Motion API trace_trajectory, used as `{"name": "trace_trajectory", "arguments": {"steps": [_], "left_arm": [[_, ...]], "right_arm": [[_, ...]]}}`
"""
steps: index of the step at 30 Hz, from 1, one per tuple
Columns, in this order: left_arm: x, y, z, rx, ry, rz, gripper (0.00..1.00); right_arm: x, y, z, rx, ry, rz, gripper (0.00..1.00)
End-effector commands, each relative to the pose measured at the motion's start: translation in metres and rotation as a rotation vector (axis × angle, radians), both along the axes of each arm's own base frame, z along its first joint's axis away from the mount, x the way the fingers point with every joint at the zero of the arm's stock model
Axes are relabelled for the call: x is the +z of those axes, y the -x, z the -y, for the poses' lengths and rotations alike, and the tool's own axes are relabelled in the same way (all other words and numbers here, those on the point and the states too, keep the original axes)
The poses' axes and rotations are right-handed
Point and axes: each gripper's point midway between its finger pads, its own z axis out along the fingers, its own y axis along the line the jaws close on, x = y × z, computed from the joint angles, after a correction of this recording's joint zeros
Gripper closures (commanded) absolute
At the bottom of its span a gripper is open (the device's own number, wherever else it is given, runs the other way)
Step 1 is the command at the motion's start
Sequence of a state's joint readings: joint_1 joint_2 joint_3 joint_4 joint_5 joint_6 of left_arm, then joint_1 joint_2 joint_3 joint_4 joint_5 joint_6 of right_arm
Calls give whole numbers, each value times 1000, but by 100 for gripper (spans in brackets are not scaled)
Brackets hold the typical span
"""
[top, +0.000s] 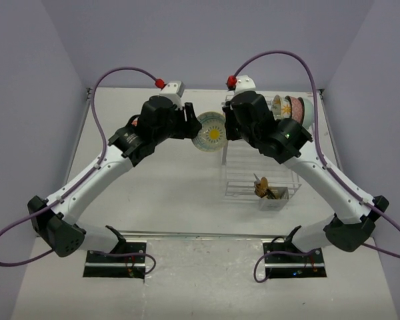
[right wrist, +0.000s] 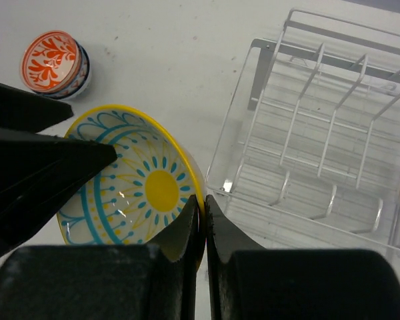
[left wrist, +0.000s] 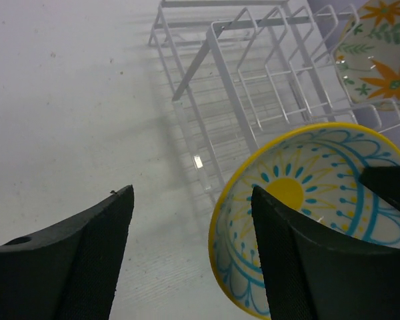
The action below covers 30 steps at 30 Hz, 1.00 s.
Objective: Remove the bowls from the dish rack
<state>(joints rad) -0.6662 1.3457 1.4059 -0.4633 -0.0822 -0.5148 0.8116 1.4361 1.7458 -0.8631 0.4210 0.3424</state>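
Observation:
A yellow-rimmed bowl [top: 210, 130] with a blue and yellow sun pattern hangs in the air just left of the white wire dish rack [top: 253, 170]. My right gripper [right wrist: 204, 203] is shut on its near rim. My left gripper [left wrist: 193, 193] is open and straddles the opposite rim, one finger [left wrist: 283, 253] inside the bowl [left wrist: 320, 193] and one outside. Several bowls [top: 290, 107] stand on edge at the rack's far right end; one with orange flowers [left wrist: 380, 57] shows in the left wrist view. A red-orange bowl [right wrist: 53, 59] sits stacked on another on the table.
A small white caddy [top: 275, 197] holding cutlery hangs at the rack's near right corner. The rack's near tines [right wrist: 320, 133] hold nothing. Both arms meet over the table's far middle. Purple walls close in the back and sides.

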Motion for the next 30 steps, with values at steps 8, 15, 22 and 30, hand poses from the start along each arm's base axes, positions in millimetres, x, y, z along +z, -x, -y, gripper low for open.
{"name": "trace_trajectory", "arguments": {"steps": [8,15,22,30], "left_arm": [[4,-12,-9,107,-63,17,100],[-32,-23,-40,241,-155,-24,100],[-121,-44,-69,253,-163,-196,100],[-199,-80,-75,228,-124,-360,100]], "right_arm": [[41,4,-18,34,-238,102,100],[44,9,5,-13,-201,118,30],[61,45,55,-9,-110,122,31],[46,84,71,94,-127,99,30]]}}
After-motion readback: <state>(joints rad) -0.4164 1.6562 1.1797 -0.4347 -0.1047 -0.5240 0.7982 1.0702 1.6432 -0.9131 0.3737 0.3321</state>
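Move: The yellow-rimmed bowl hangs between the hands: its middle is about 5 cm right of the left fingers, 1 cm back and 3 cm down, and about 5 cm left of the right fingers, level ahead and 3 cm down. From the left hand, the orange bowl stack stands some 18 cm left, 10 cm ahead and 27 cm below. From the right hand, the flowered bowl in the rack is about 16 cm right, 4 cm ahead and 10 cm lower. The left hand closes its open fingers on the left rim of the yellow-rimmed bowl while the right still pinches the opposite rim, then the right fingers open and that hand draws off back, right and up, roughly 7, 7 and 6 cm. The left keeps its pinch and carries the bowl about 20 cm down, with some 10 cm left and 5 cm forward towards the orange stack, its fingers tipping further down and turning counter-clockwise. ##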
